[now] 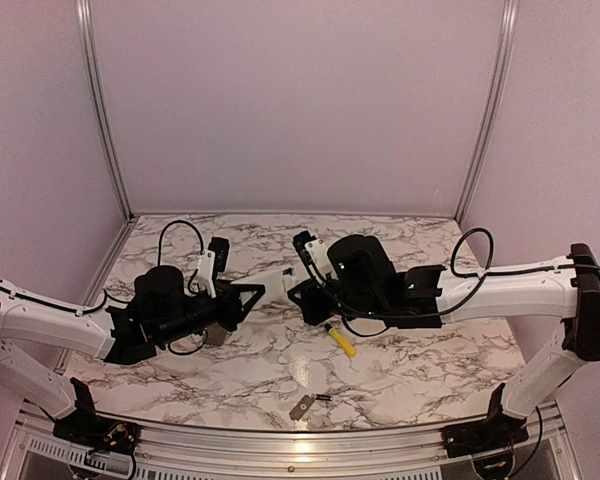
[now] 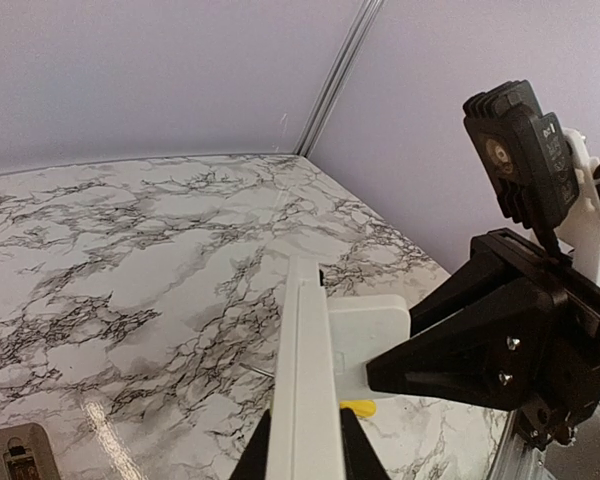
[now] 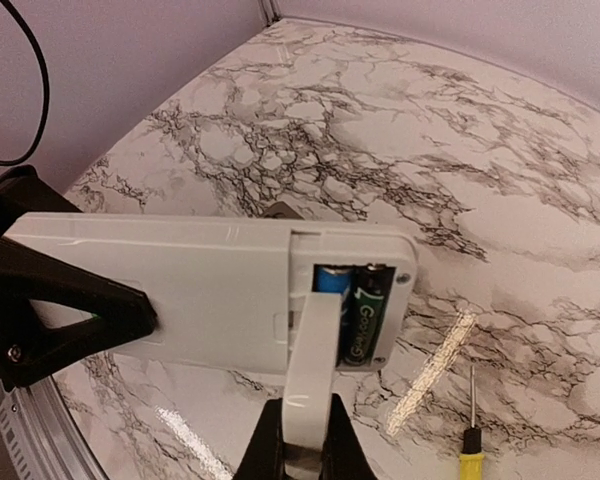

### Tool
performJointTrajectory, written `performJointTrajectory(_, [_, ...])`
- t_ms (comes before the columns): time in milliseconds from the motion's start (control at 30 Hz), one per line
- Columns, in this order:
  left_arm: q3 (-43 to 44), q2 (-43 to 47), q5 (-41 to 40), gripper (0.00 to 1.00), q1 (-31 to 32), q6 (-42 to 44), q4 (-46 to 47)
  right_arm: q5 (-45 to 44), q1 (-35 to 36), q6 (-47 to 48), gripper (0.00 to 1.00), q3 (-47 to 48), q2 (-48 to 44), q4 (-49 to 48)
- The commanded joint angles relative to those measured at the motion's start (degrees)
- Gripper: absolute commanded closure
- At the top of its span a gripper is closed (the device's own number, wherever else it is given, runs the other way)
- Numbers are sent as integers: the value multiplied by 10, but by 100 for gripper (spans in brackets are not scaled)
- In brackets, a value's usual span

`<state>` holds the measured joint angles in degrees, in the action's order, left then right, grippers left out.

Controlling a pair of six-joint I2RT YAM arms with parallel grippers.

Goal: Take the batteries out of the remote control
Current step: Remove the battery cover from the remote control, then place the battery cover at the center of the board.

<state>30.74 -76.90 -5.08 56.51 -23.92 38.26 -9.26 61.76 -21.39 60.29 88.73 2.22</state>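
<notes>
My left gripper (image 2: 305,440) is shut on the white remote control (image 3: 180,290) and holds it on edge above the table. The battery bay at the remote's far end is uncovered. In it lie a blue battery (image 3: 332,278) and a dark battery (image 3: 368,305), side by side. My right gripper (image 3: 305,440) is shut on a flat white strip (image 3: 315,350). The strip's tip reaches into the bay over the blue battery. In the top view the two grippers, left (image 1: 242,293) and right (image 1: 298,292), meet at the remote control (image 1: 268,279).
A yellow-handled screwdriver (image 1: 340,340) lies on the marble table below the right gripper. A grey cover plate (image 1: 301,408) lies near the front edge, with a slim dark battery (image 1: 323,399) beside it. The right wrist camera (image 2: 525,150) hangs close to the remote's end.
</notes>
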Motion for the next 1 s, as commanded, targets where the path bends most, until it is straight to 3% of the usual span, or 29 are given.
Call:
performJointTrajectory(0, [19, 7, 4, 100, 4, 12, 19, -4, 1, -3, 100, 9, -14, 2])
performJointTrajectory(600, [17, 11, 37, 100, 5, 7, 23, -226, -6, -60, 100, -79, -99, 173])
performJointTrajectory(967, [1, 16, 27, 100, 5, 3, 33, -283, -32, -115, 100, -124, -78, 261])
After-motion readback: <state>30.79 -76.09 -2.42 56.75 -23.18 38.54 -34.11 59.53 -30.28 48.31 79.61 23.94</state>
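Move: The bare patch of table I take the white battery cover to lies some 19 cm to my right hand's right, about level with it fore and aft, and 19 cm below; from my left hand it is about 28 cm to the right. The yellow screwdriver lies about 12 cm to my right hand's right and 1 cm farther out, on the table. The white remote's open battery bay is just 3 cm ahead of it and 1 cm left. Still pinching the white cover, already off the bay, my right hand rises a couple of centimetres away from the remote, then sweeps about 16 cm right while sinking to some 7 cm below its start, towards the table by the screwdriver. My wrist turns clockwise some 25 degrees as the fingers tip downward. My left hand keeps its hold on the remote, almost still. ##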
